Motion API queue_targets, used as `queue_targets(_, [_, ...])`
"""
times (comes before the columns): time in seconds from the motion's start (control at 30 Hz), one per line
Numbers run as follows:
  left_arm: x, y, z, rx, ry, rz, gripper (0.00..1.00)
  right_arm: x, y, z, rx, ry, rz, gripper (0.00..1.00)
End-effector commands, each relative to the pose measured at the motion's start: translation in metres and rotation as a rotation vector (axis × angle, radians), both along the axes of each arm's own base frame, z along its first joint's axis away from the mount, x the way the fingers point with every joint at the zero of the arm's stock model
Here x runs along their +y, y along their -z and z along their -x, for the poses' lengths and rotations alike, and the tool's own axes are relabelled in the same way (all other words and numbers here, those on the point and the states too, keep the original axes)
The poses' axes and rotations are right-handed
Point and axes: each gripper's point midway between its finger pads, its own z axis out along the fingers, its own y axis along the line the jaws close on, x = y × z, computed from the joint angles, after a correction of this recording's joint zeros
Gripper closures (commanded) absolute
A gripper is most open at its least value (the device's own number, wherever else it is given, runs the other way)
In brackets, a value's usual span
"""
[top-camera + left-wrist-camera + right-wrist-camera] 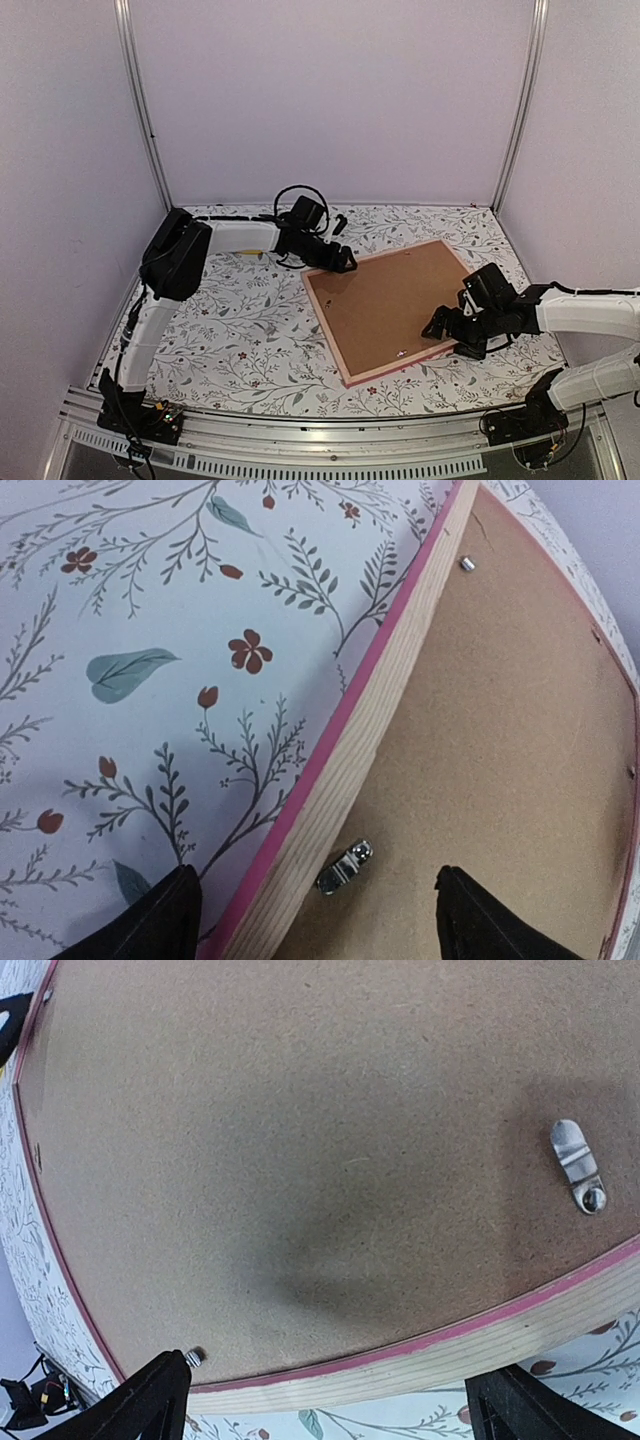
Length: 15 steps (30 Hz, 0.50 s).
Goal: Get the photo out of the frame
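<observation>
The frame (pixel 323 322) lies face down on the floral table, its pink rim and pale wood edge (pixel 350 770) around the brown backing board (pixel 390 300). The photo is hidden under that board. My left gripper (pixel 340 262) hangs open over the frame's far left edge; its fingers straddle the wood edge and a small metal clip (pixel 345 868). My right gripper (pixel 445 330) stands open over the frame's near right edge (pixel 450 1355), with the edge between its fingers. Another metal clip (pixel 578 1165) rests turned onto the board.
A floral cloth (pixel 240 330) covers the table. Pale walls with metal corner posts (pixel 140 110) close in the back and sides. A black cable loops above the left wrist (pixel 295 195). The metal rail (pixel 330 435) runs along the near edge.
</observation>
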Motion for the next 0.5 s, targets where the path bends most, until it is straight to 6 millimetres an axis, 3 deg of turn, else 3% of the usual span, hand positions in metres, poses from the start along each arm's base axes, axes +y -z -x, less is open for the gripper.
queue_targets(0.0, [0.012, 0.014, 0.039, 0.088, -0.002, -0.059, 0.18, -0.004, -0.012, -0.038, -0.113, 0.002, 0.019, 0.01])
queue_targets(0.2, [0.024, 0.010, 0.071, 0.102, -0.026, -0.065, 0.18, -0.005, -0.023, -0.080, -0.173, -0.002, 0.053, 0.01])
queue_targets(0.47, [0.024, 0.013, 0.121, 0.127, -0.033, -0.083, 0.18, 0.018, -0.030, -0.141, -0.225, -0.070, 0.097, 0.01])
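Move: The backing board's middle, lying face down in its frame, is about 13 cm back and 13 cm right of the left gripper, whose open jaws straddle the far rim; a metal clip sits some 3 cm to that gripper's right and 2 cm back. From the right gripper, astride the near rim, the board's middle is roughly 9 cm ahead and 13 cm left, with one clip about 3 cm ahead and 4 cm right, another 12 cm left and 4 cm back. Turn the frame counter-clockwise between both hands: push the right gripper forward about 9 cm, slightly to the right, its outer finger against the near rim, tilting its left side down some 10 degrees. Meanwhile draw the left gripper back about 6 cm and left 5 cm, its outer finger bearing on the far rim. Keep both jaws open, astride the rim, and stay level. ##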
